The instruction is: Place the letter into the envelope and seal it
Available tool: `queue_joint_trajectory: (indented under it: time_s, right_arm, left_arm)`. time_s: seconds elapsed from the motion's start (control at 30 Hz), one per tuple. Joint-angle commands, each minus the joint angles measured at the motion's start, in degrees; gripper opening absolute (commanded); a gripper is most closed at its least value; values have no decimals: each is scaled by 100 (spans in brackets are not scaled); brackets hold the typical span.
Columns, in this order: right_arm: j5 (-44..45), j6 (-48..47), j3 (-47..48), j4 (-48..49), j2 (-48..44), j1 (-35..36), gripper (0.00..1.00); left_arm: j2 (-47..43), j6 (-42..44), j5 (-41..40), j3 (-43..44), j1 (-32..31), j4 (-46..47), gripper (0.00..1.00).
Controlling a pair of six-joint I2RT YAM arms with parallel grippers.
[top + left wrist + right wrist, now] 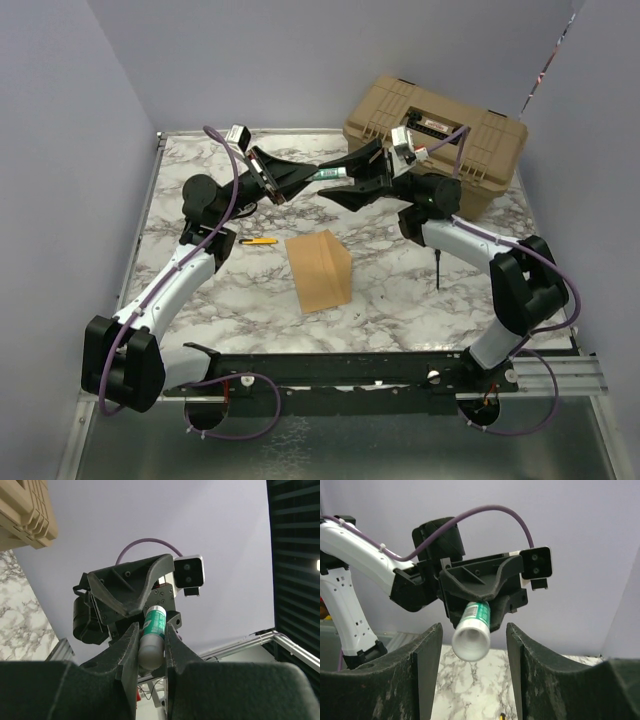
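Observation:
The kraft-brown envelope (pixel 318 270) lies at the middle of the marble table with its flap standing up. The letter is hidden from view. Above the far side of the table, both grippers meet around a green-and-white glue stick (pixel 333 174). My left gripper (pixel 151 645) is shut on the stick's grey-white end (pixel 151 640). My right gripper (pixel 472 632) is open, its fingers (pixel 427 650) standing clear on either side of the stick's hollow white end (pixel 471 641). Seen from above, the left gripper (pixel 305 177) comes from the left and the right gripper (pixel 350 183) from the right.
A tan plastic toolbox (pixel 435 135) sits at the back right, just behind the right arm. A small yellow item (pixel 260 241) lies on the table left of the envelope. A thin dark object (pixel 438 270) sits to the envelope's right. Purple walls enclose the table.

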Motion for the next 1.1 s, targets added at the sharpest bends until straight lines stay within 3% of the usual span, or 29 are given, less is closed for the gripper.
queue_joint_trajectory:
  time_s: [0.0, 0.23, 0.4, 0.63, 0.83, 1.07]
  right_arm:
    - [231, 194, 204, 766, 82, 102, 56]
    - [234, 551, 408, 874, 223, 112, 55]
    - [123, 385, 374, 771, 249, 112, 44]
    - [69, 290, 382, 655, 253, 106, 45]
    - [12, 257, 463, 515, 280, 114, 25]
    - [-45, 205, 517, 346, 289, 135, 31]
  left_arm:
    - [-49, -102, -204, -133, -9, 306, 0]
    - [-64, -142, -259, -247, -35, 403, 0]
    - [-77, -247, -287, -276, -43, 612, 0]
    - [-65, -394, -305, -399, -41, 898, 0]
    - [-65, -404, -284, -404, -50, 998, 0]
    - [-75, -382, -270, -392, -45, 1001, 0]
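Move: The glue stick, still in the left fingers, lies with its middle roughly 2 cm left of the right hand point, level fore and aft and about 1 cm above it, its white end jutting between the open right fingers. From the left hand point its middle is about 3 cm right, 1 cm ahead and 1 cm up. Some 38 cm below the right hand are the envelope, 3 cm left and about 1 cm ahead, and the yellow knife, 20 cm left and 9 cm ahead. Around the glue stick's white end the right fingers draw in, from wide open to roughly half that gap, after the hand has risen about 1.5 cm to bring them level with it; then the hand stays put, barely turning. Whether the pads touch yet can't be seen. The left hand keeps its pinch on the other end, almost still. ##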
